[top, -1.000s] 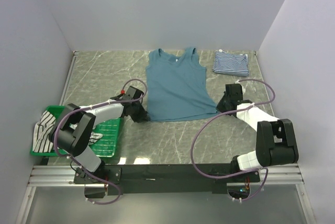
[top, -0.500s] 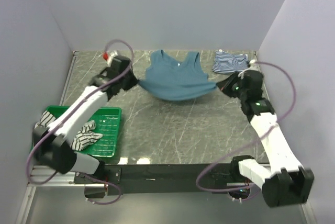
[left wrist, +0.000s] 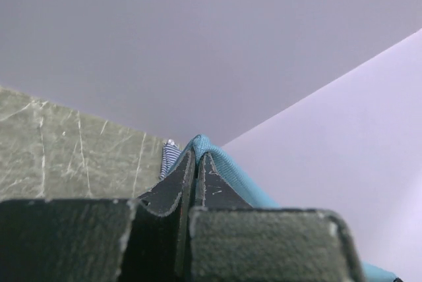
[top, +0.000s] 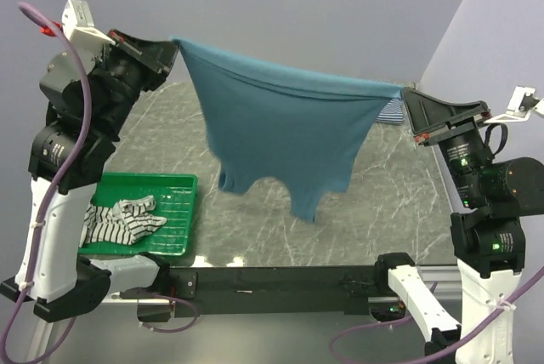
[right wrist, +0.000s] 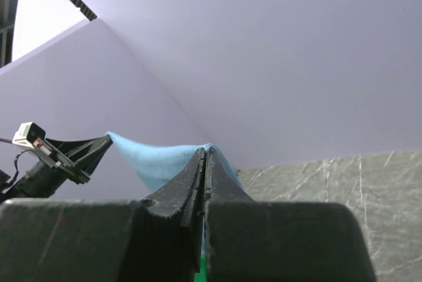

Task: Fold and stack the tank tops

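Observation:
The teal tank top (top: 280, 130) hangs in the air, stretched by its hem between both arms, straps dangling low. My left gripper (top: 172, 43) is shut on its left hem corner (left wrist: 211, 155). At the other end my right gripper (top: 404, 92) is shut on the right hem corner (right wrist: 214, 149). A folded navy-and-white striped tank top (top: 390, 110) lies at the back right, mostly hidden behind the teal cloth, and shows in the left wrist view as a striped tank top (left wrist: 169, 157). The black-and-white striped tank top (top: 125, 219) lies crumpled in the green basket.
The green plastic basket (top: 174, 211) sits at the table's front left. Lilac walls close in the marble table (top: 382, 211) on three sides. The arms' base rail (top: 272, 279) runs along the near edge.
Both arms have risen high, lifting the teal tank top off the table by its hem. It lay flat one second ago and now hangs spread between the grippers.

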Available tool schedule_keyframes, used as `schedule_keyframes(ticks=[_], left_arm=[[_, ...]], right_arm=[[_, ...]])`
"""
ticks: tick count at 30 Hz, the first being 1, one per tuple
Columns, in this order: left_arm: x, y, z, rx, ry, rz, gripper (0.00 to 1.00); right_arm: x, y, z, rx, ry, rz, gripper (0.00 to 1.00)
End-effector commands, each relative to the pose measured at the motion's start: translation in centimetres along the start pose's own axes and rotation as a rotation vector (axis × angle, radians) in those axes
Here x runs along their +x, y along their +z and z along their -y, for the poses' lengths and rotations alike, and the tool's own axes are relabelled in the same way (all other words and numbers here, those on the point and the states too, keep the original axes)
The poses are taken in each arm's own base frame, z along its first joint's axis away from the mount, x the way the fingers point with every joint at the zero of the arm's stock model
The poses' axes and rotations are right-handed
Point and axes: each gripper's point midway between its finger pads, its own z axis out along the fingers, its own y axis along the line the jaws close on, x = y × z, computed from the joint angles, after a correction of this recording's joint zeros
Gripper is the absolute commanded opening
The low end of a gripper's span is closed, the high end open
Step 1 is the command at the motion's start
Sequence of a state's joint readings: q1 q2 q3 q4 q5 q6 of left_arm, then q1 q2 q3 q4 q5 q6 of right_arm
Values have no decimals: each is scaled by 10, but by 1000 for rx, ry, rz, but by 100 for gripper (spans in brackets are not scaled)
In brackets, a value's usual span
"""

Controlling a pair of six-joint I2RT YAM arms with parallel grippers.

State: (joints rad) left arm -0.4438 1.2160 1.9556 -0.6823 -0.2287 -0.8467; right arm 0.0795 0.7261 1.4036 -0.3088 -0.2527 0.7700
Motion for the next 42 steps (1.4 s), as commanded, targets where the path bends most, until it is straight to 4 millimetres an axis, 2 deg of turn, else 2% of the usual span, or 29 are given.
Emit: schedule_keyframes(ticks=[1,5,6,10,11,12,14,15,16,17,18,19,22,24,25,26,27,28,29,30,31,32,33,35,36,38,39,41,42], left_arm=[[11,22,-6,-26,45,-43,0],[10,53,-19,24,0,-100,0],[20,69,-26,33,-13,-147,0],[33,110,-28,117,-38,-203,0],[30,118,-33,123,-42,-204,0],[42,136,-41,140,-52,-253,0],[27,155,-34,212,-80,-227,0],[36,176,-44,221,-93,-250,0],[23,177,-26,281,-93,-235,0],[15,184,-23,300,-89,-222,0],[4,196,-13,352,-80,-203,0],[-1,199,-7,384,-100,-210,0],[-19,210,-10,435,-134,-189,1],[-13,209,-29,411,-151,-216,1],[-7,206,-37,393,-146,-227,1],[-10,189,-29,400,-129,-217,1],[14,194,-59,324,-150,-268,1],[25,190,-71,285,-144,-288,0],[27,173,-68,282,-135,-289,1],[59,172,-105,196,-170,-353,1],[74,165,-122,145,-174,-381,1],[79,148,-122,136,-167,-383,0],[116,139,-160,49,-198,-451,1],[140,113,-181,-12,-191,-495,1],[176,97,-214,-79,-210,-567,1],[207,72,-231,-130,-204,-633,1],[236,54,-255,-191,-203,-686,1],[265,31,-263,-218,-192,-754,1],[284,15,-279,-270,-190,-793,1]], right_arm=[[5,22,13,30,33,-25,0],[16,48,28,45,51,-68,0],[15,55,28,24,50,-57,0],[35,97,63,93,73,-120,0],[33,105,65,81,74,-97,0],[27,117,69,74,66,-57,0],[35,154,91,104,62,-94,0],[35,165,86,48,56,-117,0],[36,183,91,29,53,-121,0],[28,192,87,-1,39,-90,0],[6,199,68,-49,15,-41,0],[10,213,78,-33,12,-57,0],[-7,222,70,-30,-25,-34,0],[-1,221,79,-4,-24,-45,0],[1,215,79,0,-24,-47,0],[7,211,86,17,-22,-57,0],[30,206,111,72,-5,-104,0],[34,195,114,91,-5,-106,0],[44,188,125,117,2,-123,0],[79,175,159,193,31,-188,0],[84,161,162,209,41,-194,0],[99,149,175,236,61,-217,0],[139,126,210,318,96,-295,0],[170,95,230,378,124,-354,0],[206,67,258,456,151,-428,0],[234,33,279,534,159,-498,0],[257,6,294,588,178,-548,0],[280,-25,306,647,205,-613,0],[294,-45,313,684,218,-648,0]])
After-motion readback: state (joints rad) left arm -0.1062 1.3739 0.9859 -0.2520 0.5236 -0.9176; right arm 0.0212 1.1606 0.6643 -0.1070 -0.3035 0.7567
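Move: Both hands, high up, already pinch the hem corners of the teal tank top, which hangs upside down between them. The clear middle of the table lies about 19 cm ahead, 19 cm to the right and 55 cm below the left hand; from the right hand about 29 cm ahead, 16 cm left and 54 cm below. The folded striped tank top is some 45 cm ahead and 11 cm right of the right hand, 53 cm down; the green bin is about 21 cm left of the left hand, 9 cm back and 53 cm down. Both hands keep their pinch on the hem corners and fling the teal tank top forward some 25 cm, dipping as they go, then pull back and swoop down towards the table. They end about 40 cm lower, still somewhat farther out than at first, fingers tipping down 40 degrees on the left and 55 on the right; the left also turns clockwise. ##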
